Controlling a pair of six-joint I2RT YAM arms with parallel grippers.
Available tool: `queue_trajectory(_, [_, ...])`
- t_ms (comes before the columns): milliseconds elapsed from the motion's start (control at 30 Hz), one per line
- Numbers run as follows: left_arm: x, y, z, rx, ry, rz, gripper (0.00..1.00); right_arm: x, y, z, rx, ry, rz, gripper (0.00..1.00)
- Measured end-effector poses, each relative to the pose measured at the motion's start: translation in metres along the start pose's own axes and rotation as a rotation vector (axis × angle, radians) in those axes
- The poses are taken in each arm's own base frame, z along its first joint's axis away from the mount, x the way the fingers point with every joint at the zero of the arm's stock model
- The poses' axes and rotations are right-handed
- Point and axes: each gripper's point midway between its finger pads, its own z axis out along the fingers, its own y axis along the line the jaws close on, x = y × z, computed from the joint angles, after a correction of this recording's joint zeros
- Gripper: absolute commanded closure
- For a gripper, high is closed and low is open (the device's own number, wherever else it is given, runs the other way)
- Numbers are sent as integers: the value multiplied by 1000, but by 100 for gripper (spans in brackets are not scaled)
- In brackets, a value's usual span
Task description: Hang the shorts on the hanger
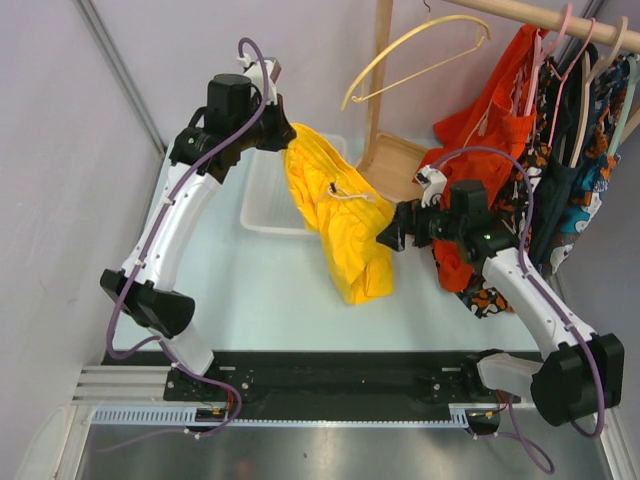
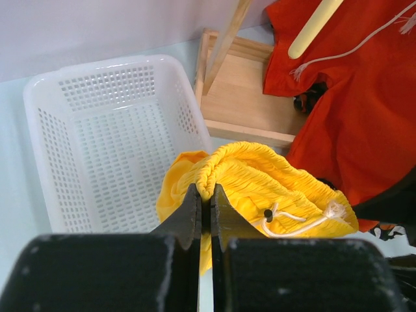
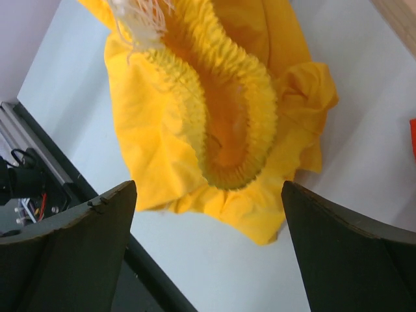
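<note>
The bright yellow shorts hang from my left gripper, which is shut on the gathered waistband; the lower part drapes down to the table. The white drawstring dangles at the front. My right gripper stands open beside the shorts' right edge, nothing between its fingers; below it the open waistband shows. The pale yellow hanger hangs by its hook from the wooden rail, above and to the right of the shorts.
A white perforated basket sits behind the shorts. The rack's wooden base and upright post stand beside it. An orange garment and dark patterned clothes hang from the rail on pink and beige hangers, close to my right arm.
</note>
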Motion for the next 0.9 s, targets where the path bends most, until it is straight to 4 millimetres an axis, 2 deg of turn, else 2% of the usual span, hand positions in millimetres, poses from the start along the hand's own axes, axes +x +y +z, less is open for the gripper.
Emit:
queue_trajectory(33, [0, 1, 0, 0, 1, -3, 100, -2, 0, 5, 0, -6, 5, 9])
queue_trajectory(67, [1, 2, 0, 4, 4, -5, 100, -3, 2, 12, -2, -10, 11, 18])
queue_trajectory(167, [4, 4, 2, 8, 13, -11, 100, -3, 2, 27, 4, -11, 11, 37])
queue_trajectory(200, [5, 5, 2, 13, 16, -15, 100, -3, 1, 32, 11, -10, 8, 57])
queue_trajectory(267, [8, 7, 4, 20, 22, -20, 99, -4, -3, 36, 31, -17, 5, 79])
queue_trajectory(300, [10, 8, 4, 21, 25, -22, 99, -5, -6, 36, 38, -22, -2, 100])
queue_trajectory(433, [19, 10, -1, 50, 40, -11, 100, -17, -26, 26, 81, -59, -11, 100])
queue_trajectory(500, [20, 7, -8, 76, 35, 11, 100, -24, -35, 13, 107, -83, -33, 100])
queue_trajectory(567, [19, 0, -19, 111, 22, 39, 99, -35, -36, -4, 123, -121, -76, 100])
queue_trajectory(633, [14, -10, -35, 158, -3, 79, 100, -52, -26, -26, 125, -177, -145, 100])
queue_trajectory(900, [-27, -58, -105, 331, -178, 285, 100, -137, 48, -127, 138, -499, -461, 100])
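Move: The right hand, open, has the free end of the yellow shorts' waistband just in front of its fingers, about 4 cm ahead, 2 cm left and 2 cm lower. From the left hand, which already grips the other end, that free end is about 10 cm back, 20 cm right and 18 cm down. From the right hand, the yellow hanger is roughly 26 cm ahead, level left-right and 18 cm up; the white basket is 24 cm ahead, 22 cm left and 20 cm below. The right hand eases about 4 cm forward, slightly left and down, and shuts on the free end of the waistband, then lifts it some 20 cm while drawing back and to the right away from the left hand, its fingers swinging up by nearly 40 degrees. The left hand keeps its pinch on the other end, sinks a couple of centimetres while the right hand closes, then pulls back and up about 10 cm each, turning some 20 degrees clockwise and tipping its fingers upward. ##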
